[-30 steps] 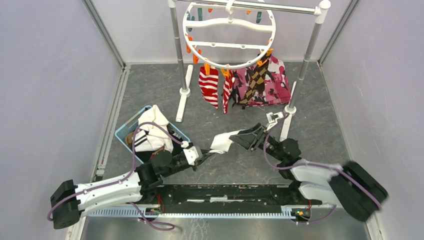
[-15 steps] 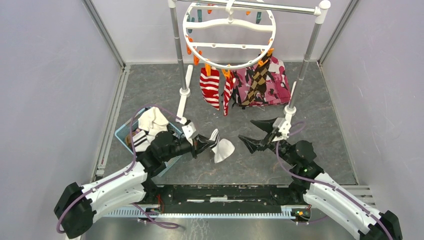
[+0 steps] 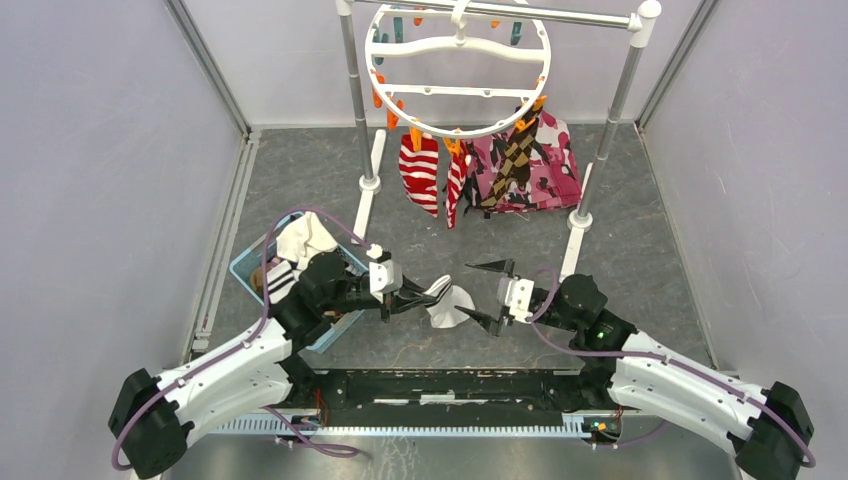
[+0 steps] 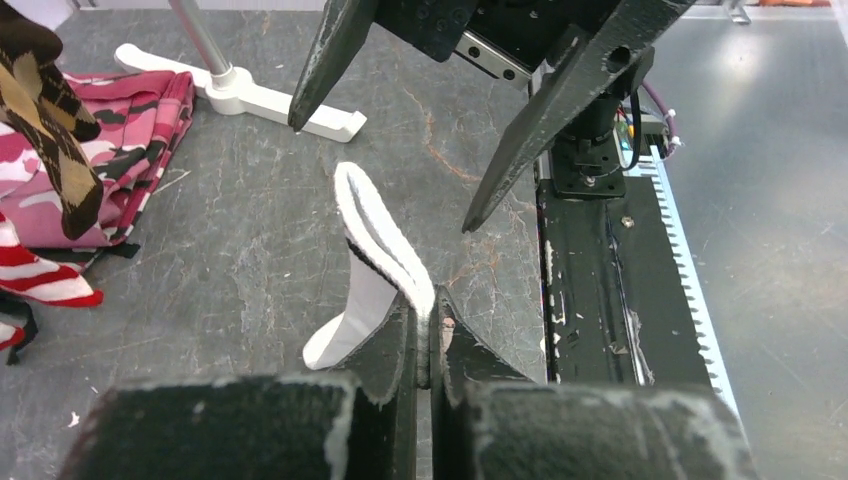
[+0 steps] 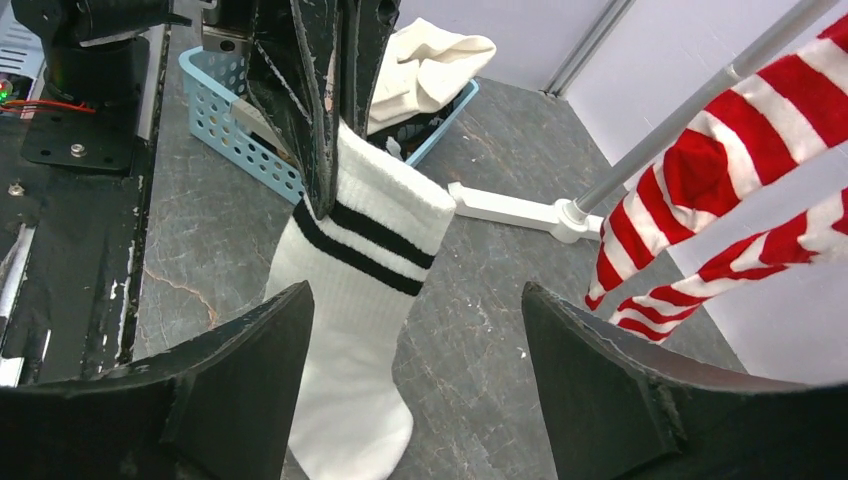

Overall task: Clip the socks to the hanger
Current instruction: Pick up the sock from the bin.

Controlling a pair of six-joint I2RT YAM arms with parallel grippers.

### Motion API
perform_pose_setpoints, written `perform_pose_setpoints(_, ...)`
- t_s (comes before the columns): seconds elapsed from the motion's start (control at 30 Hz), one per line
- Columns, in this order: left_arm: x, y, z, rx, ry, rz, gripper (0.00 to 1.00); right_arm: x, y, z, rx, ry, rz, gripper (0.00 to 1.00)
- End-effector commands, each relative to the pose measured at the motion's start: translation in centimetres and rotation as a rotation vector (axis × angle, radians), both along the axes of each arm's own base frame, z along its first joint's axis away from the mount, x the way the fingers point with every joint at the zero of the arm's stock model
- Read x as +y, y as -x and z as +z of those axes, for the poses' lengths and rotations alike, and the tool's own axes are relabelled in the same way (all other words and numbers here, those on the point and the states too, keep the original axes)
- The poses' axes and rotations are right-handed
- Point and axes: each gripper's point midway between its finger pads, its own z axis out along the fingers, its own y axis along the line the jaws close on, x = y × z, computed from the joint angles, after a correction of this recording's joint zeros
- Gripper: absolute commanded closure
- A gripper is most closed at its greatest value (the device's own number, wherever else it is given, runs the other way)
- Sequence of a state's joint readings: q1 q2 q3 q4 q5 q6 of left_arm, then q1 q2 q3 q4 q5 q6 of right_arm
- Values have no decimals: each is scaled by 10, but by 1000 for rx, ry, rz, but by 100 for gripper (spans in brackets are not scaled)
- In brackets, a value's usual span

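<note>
A white sock (image 3: 452,302) (image 5: 360,290) with two dark cuff stripes hangs from my left gripper (image 3: 430,293) (image 4: 428,305), shut on its cuff edge, toe just above the floor. My right gripper (image 3: 488,296) (image 5: 415,292) is open and faces the sock from the right, a finger on either side of it without touching. The hanger (image 3: 458,132) hangs from the rail at the back. Two red-and-white striped socks (image 3: 420,170) and a brown argyle sock (image 3: 512,160) are clipped to its front rim.
A blue basket (image 3: 250,262) with more white cloth sits behind the left arm, partly under it. The rail's poles (image 3: 357,100) and white feet (image 3: 366,205) stand behind the grippers. A pink camouflage cloth (image 3: 552,165) lies under the hanger.
The right gripper let go of the sock's far end, drew back toward the right pole, then swung round to face the sock, open. The left gripper kept its hold on the cuff.
</note>
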State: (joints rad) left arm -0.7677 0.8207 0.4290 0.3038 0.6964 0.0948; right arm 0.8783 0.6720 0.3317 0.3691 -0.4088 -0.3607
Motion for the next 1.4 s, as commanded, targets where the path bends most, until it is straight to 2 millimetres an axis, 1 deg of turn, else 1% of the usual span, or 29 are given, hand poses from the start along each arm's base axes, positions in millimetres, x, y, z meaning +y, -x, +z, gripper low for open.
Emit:
perform_pose_setpoints(0.0,0,5,20,-146,26,-60,98,6,2,23,-92,-14,25,19)
perform_pose_setpoints(0.1,-1,9,20,-138,32,-85,98,13,5,19,-71,-5,56,25)
perform_pose_setpoints(0.23,-4,13,20,-127,37,-120,98,22,9,18,-61,-5,91,31)
perform_pose_setpoints(0.43,-3,18,24,-132,52,-143,98,28,8,19,-61,-1,102,37)
perform_pose_setpoints(0.57,-3,18,25,-131,55,-138,98,32,14,20,-55,-9,141,45)
perform_pose_setpoints(0.77,-3,13,24,-127,54,-110,98,36,19,19,-45,-3,168,59)
perform_pose_setpoints(0.9,-2,10,25,-126,58,-83,98,35,20,17,-38,2,172,71)
perform_pose_setpoints(1.0,-2,6,24,-117,62,-59,98,35,23,18,-31,-5,178,82)
perform_pose_setpoints(1.07,-1,-1,24,-99,62,-16,98,34,23,19,-25,-9,175,89)
perform_pose_setpoints(1.13,1,-15,23,-76,61,77,97,32,19,21,-14,-16,146,94)
perform_pose_setpoints(1.17,3,-19,22,-64,61,105,94,30,16,22,-3,-18,124,97)
perform_pose_setpoints(1.23,7,-31,20,-50,62,182,82,26,6,23,24,-21,55,100)
perform_pose_setpoints(1.3,12,-38,19,-39,68,242,77,21,0,23,44,-24,2,100)
perform_pose_setpoints(1.33,14,-43,18,-30,75,276,72,18,-3,22,56,-29,-21,100)
perform_pose_setpoints(1.37,16,-46,19,-21,86,304,62,16,-6,22,62,-35,-42,100)
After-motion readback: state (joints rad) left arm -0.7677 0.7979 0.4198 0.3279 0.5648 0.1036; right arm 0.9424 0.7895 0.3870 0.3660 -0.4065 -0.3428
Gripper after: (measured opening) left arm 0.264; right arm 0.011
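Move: The left fingers already grip the white sock by its cuff, whose free edge stands about 3 cm to that hand's right and 1 cm ahead. From the wide-open right hand, the cuff edge is some 4 cm to the left, 1 cm back and 1 cm lower. The nearer striped sock hangs about 19 cm ahead of the right hand and 2 cm left; the blue bin is roughly 32 cm left and 8 cm ahead, 16 cm below. The right hand brings its open fingers about 3 cm left onto the sock's cuff, easing back and down some 2 cm each and turning slightly counter-clockwise, and closes from wide open to shut, pinching the cuff beside the left fingertips before drifting about 1 cm forward again. The left hand keeps its grip while it eases back 2 cm, then swings forward about 4 cm with a small counter-clockwise turn and starts to open its fingers around the cuff. ##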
